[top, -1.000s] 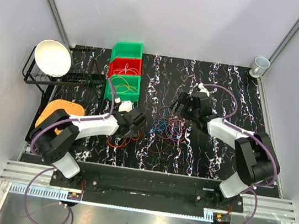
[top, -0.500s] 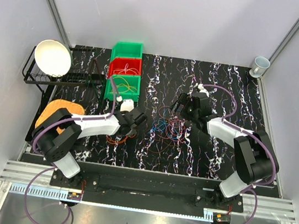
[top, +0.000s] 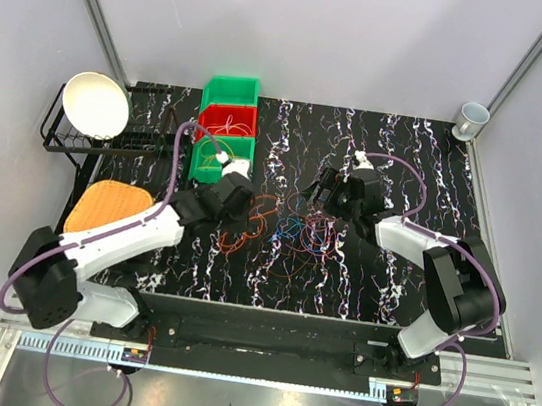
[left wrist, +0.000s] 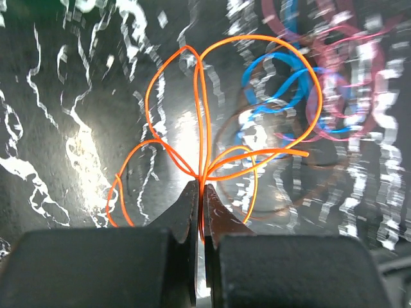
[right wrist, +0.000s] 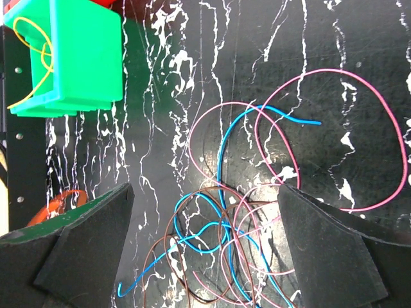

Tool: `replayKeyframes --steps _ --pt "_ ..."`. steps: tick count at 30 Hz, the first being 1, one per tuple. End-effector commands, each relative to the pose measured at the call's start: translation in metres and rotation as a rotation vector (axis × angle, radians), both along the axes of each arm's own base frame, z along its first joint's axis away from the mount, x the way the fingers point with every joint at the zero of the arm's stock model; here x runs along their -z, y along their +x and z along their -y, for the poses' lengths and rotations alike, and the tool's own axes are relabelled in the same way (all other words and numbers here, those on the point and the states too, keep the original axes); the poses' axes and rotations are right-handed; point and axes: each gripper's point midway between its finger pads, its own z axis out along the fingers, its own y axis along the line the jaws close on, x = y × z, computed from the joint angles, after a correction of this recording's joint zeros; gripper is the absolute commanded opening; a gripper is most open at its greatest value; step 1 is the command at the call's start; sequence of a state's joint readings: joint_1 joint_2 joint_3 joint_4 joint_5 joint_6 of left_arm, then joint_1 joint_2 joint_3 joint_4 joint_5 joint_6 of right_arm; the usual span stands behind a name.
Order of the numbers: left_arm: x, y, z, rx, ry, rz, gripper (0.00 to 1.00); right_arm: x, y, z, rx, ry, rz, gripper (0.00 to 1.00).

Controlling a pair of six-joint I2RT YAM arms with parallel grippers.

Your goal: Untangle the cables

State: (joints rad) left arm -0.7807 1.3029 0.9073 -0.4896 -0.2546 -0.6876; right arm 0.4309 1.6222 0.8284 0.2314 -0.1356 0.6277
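The cables lie as a tangle [top: 303, 232] of blue, pink and brown loops in the middle of the black marbled table. My left gripper [top: 238, 202] hovers just left of the tangle, shut on an orange cable [left wrist: 200, 115]; its loops fan out above the pinched jaws [left wrist: 200, 192] and hang over the table [top: 253, 223]. My right gripper [top: 325, 192] is open above the tangle's far right side. In the right wrist view a blue cable [right wrist: 225, 167], pink loops [right wrist: 334, 128] and a brown cable [right wrist: 173, 244] lie under the wide-open right gripper [right wrist: 205, 187].
Three bins stand in a row at the back left: green [top: 231, 89], red [top: 228, 121] and green [top: 226, 161], the nearest with yellow wire [right wrist: 32, 51] in it. A wire rack with a white bowl [top: 95, 105], an orange pad [top: 109, 206] and a cup [top: 472, 117] stand near the edges.
My left gripper has shut on the orange cable and risen toward the bins, pulling its loops up and away from the table's front. The right gripper has barely moved.
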Motion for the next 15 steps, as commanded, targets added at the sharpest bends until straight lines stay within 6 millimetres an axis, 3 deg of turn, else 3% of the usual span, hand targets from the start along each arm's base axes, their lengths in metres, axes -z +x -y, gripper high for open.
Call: replayKeyframes --steps 1,7,15 --pt "-0.049 0.004 0.006 0.069 -0.067 0.074 0.00 -0.025 0.005 -0.007 -0.022 0.059 0.073 1.00" --pt "-0.084 0.015 0.002 0.061 -0.086 0.138 0.00 -0.025 0.006 -0.003 -0.005 0.048 0.071 1.00" --pt "-0.136 0.047 -0.013 -0.007 -0.109 0.253 0.00 -0.027 0.006 0.000 0.005 0.040 0.072 1.00"
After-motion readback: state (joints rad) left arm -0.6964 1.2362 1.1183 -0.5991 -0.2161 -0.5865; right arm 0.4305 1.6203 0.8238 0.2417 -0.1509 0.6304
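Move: The left hand, with the orange cable already pinched, has the near green bin about 16 cm ahead, 7 cm to its left and some 7 cm lower. The red bin is roughly 8 cm beyond that green one. The blue and pink tangle lies about 13 cm to this hand's right, 4 cm ahead and 11 cm below. From the right hand, the near green bin lies about 7 cm ahead, 21 cm to its left and 5 cm down. Still pinching the bunched orange cable in shut fingertips, the left hand carries it mostly straight up, about 9 cm, fast at first, and adds some 3 cm forward as it climbs. The wrist tips up a little, under 10 degrees, so that the fingers point farther outward. ##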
